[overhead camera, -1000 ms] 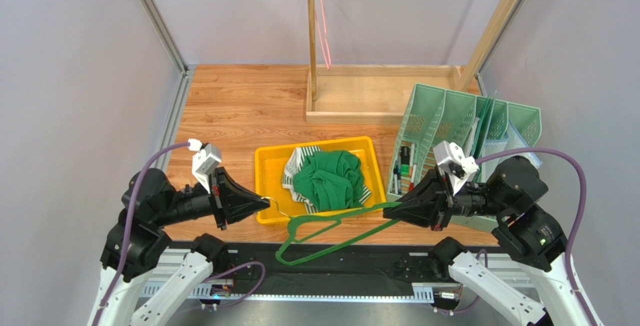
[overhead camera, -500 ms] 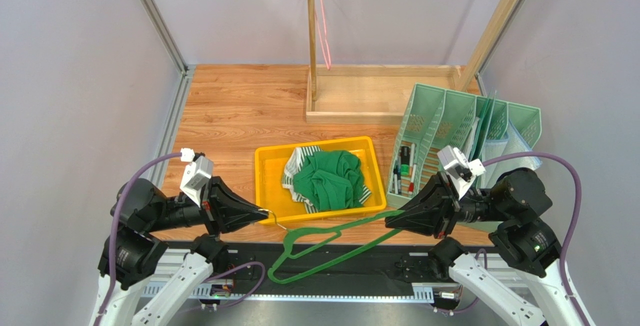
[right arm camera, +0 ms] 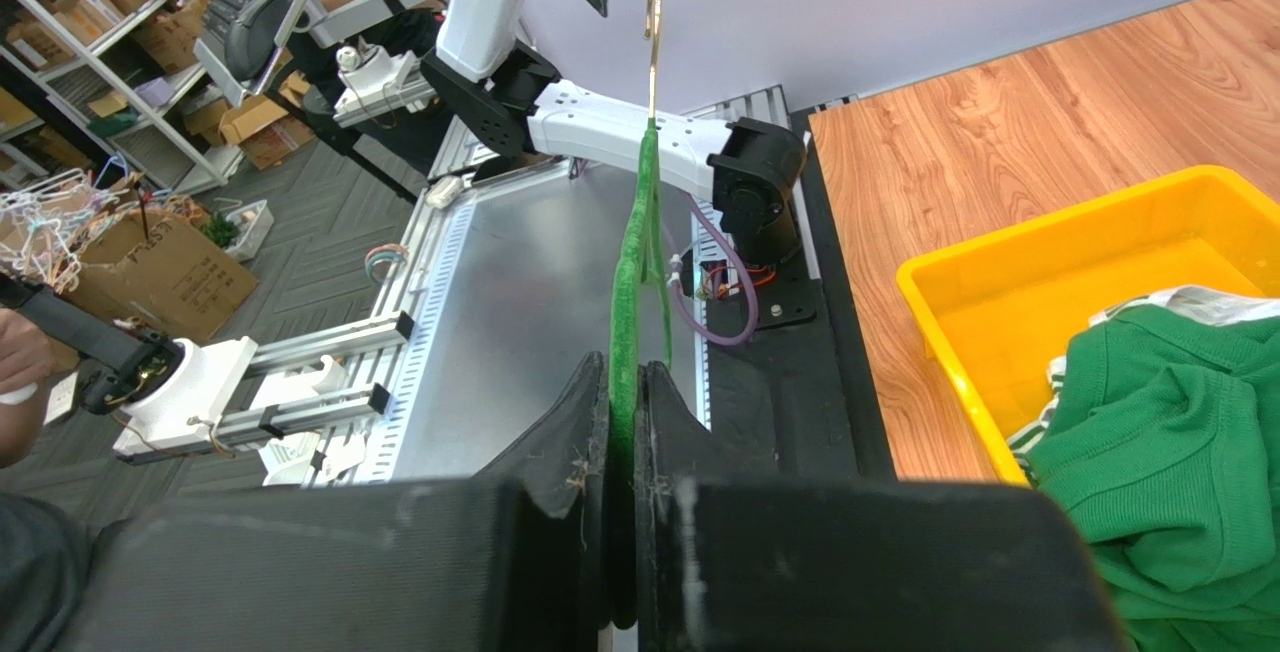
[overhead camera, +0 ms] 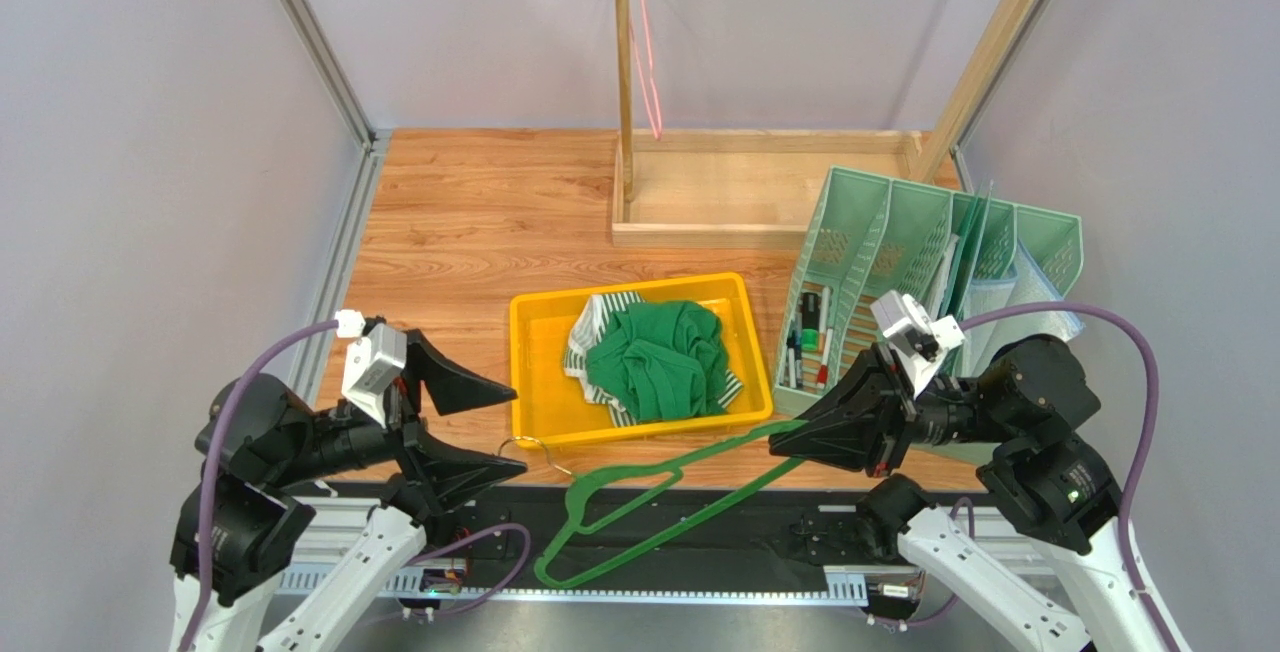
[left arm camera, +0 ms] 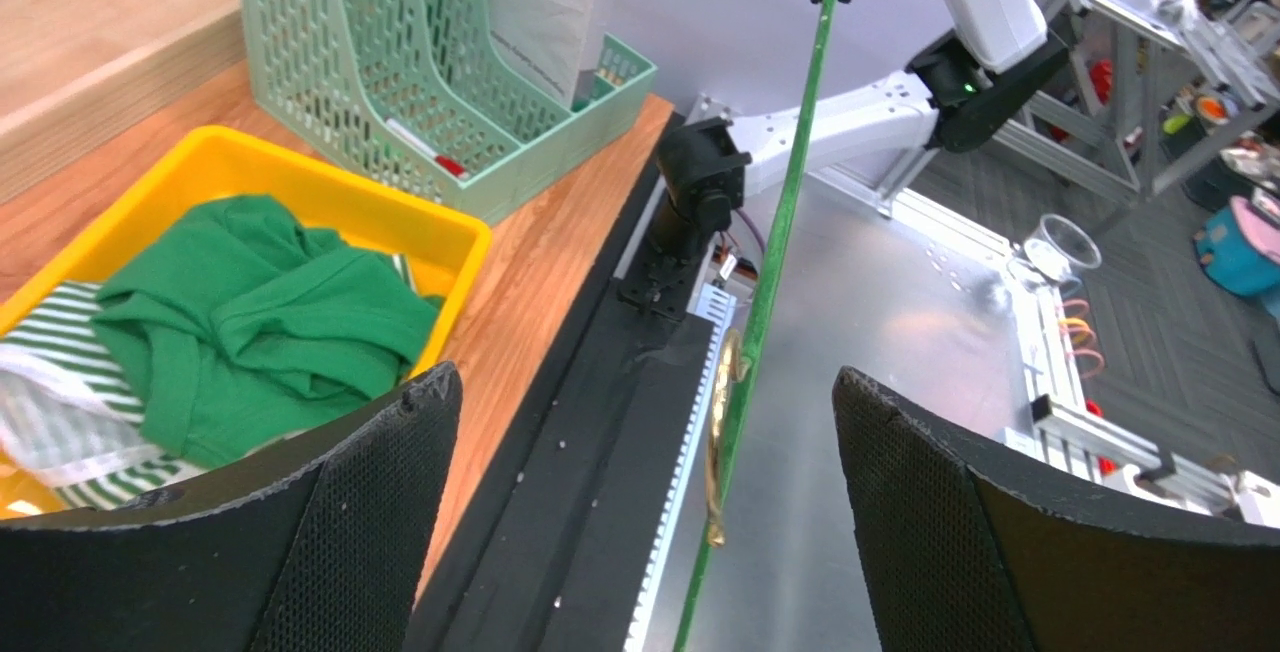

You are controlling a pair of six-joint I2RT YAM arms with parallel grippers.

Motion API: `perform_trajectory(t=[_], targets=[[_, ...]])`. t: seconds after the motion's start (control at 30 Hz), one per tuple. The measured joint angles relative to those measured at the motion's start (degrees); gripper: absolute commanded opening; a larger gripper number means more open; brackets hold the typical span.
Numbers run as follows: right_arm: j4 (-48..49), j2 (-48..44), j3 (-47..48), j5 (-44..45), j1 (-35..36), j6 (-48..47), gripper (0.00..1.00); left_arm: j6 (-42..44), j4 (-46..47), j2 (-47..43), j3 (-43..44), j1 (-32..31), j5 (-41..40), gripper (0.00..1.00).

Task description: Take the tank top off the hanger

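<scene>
The green tank top (overhead camera: pixel 657 360) lies crumpled in the yellow tray (overhead camera: pixel 544 367), off the hanger. The bare green hanger (overhead camera: pixel 646 490) hangs over the table's near edge, one end clamped in my right gripper (overhead camera: pixel 781 439), which is shut on it. In the right wrist view the hanger (right arm camera: pixel 633 232) runs straight out from between the pads, its gold hook (right arm camera: pixel 655 22) at the far end. My left gripper (overhead camera: pixel 516 423) stands wide open around the hook (overhead camera: pixel 526 450). In the left wrist view the hook (left arm camera: pixel 721 442) sits between the fingers, touching neither.
A green-and-white striped garment (overhead camera: pixel 589 334) lies under the tank top in the tray. A mint file organiser (overhead camera: pixel 917 255) with pens stands right of the tray. A wooden rack base (overhead camera: pixel 721 202) sits at the back, with a pink hanger (overhead camera: pixel 648 52) hanging on it.
My left gripper let go of the hanger's hook and opened wide. The hanger's hook end sank a little; my right gripper keeps its grip.
</scene>
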Motion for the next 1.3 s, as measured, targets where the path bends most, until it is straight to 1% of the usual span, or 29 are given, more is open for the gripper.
perform_trajectory(t=[0.13, 0.23, 0.43, 0.57, 0.63, 0.7, 0.87, 1.03, 1.13, 1.3], targets=[[-1.8, 0.0, 0.2, 1.0, 0.0, -0.7, 0.00, 1.6, -4.2, -0.3, 3.2, 0.0, -4.1, 0.99], [-3.2, 0.0, 0.3, 1.7, 0.0, -1.4, 0.00, 2.5, -7.0, -1.2, 5.6, 0.0, -8.6, 0.99], [-7.0, 0.0, 2.0, 4.3, 0.0, -2.6, 0.00, 3.1, -12.3, -4.9, 9.6, 0.0, -23.1, 0.97], [-10.7, 0.3, 5.2, 8.8, 0.0, -3.3, 0.00, 3.1, -14.8, -7.4, 10.6, 0.0, -32.2, 0.96], [-13.8, 1.1, 7.9, 12.9, 0.0, -3.4, 0.00, 3.1, -15.7, -8.0, 10.8, 0.0, -35.5, 0.95], [-17.6, 2.3, 11.9, 19.6, 0.0, -3.0, 0.00, 3.1, -16.4, -8.2, 10.8, 0.0, -38.0, 0.95], [-25.2, 3.1, 20.3, 41.3, 0.0, -0.1, 0.00, 3.1, -18.3, -8.2, 10.8, 0.0, -42.0, 0.95], [-29.3, 1.2, 24.3, 60.9, 0.0, 2.7, 0.00, 2.8, -18.4, -8.1, 10.8, 0.0, -42.7, 0.94], [-29.5, 0.2, 24.3, 69.0, 0.0, 3.6, 0.00, 2.5, -18.3, -8.1, 10.8, 0.0, -42.4, 0.94], [-25.6, -0.6, 20.4, 76.2, 0.0, 3.7, 0.00, 1.9, -18.3, -7.3, 10.8, 0.0, -42.1, 0.94]])
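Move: The green hanger is already clamped by one shoulder in the right hand. The wooden rack it is headed for has its base about 44 cm ahead and 5 cm to the right, some 35 cm lower. The pink hanger hangs about 45 cm ahead, 14 cm left and roughly 5 cm higher. The mint file rack stands 22 cm ahead, 20 cm right and 25 cm lower. From the open left hand, the rack base is about 44 cm ahead and 33 cm right. The green hanger is swung round by the right hand, which keeps its closed grip, turning clockwise some 75 degrees while travelling about 15 cm right and 12 cm forward with a slight rise, out over the mint file rack towards the wooden rack. The left hand, fingers already wide open, backs off the hook leftwards about 10 cm, turning counter-clockwise. ##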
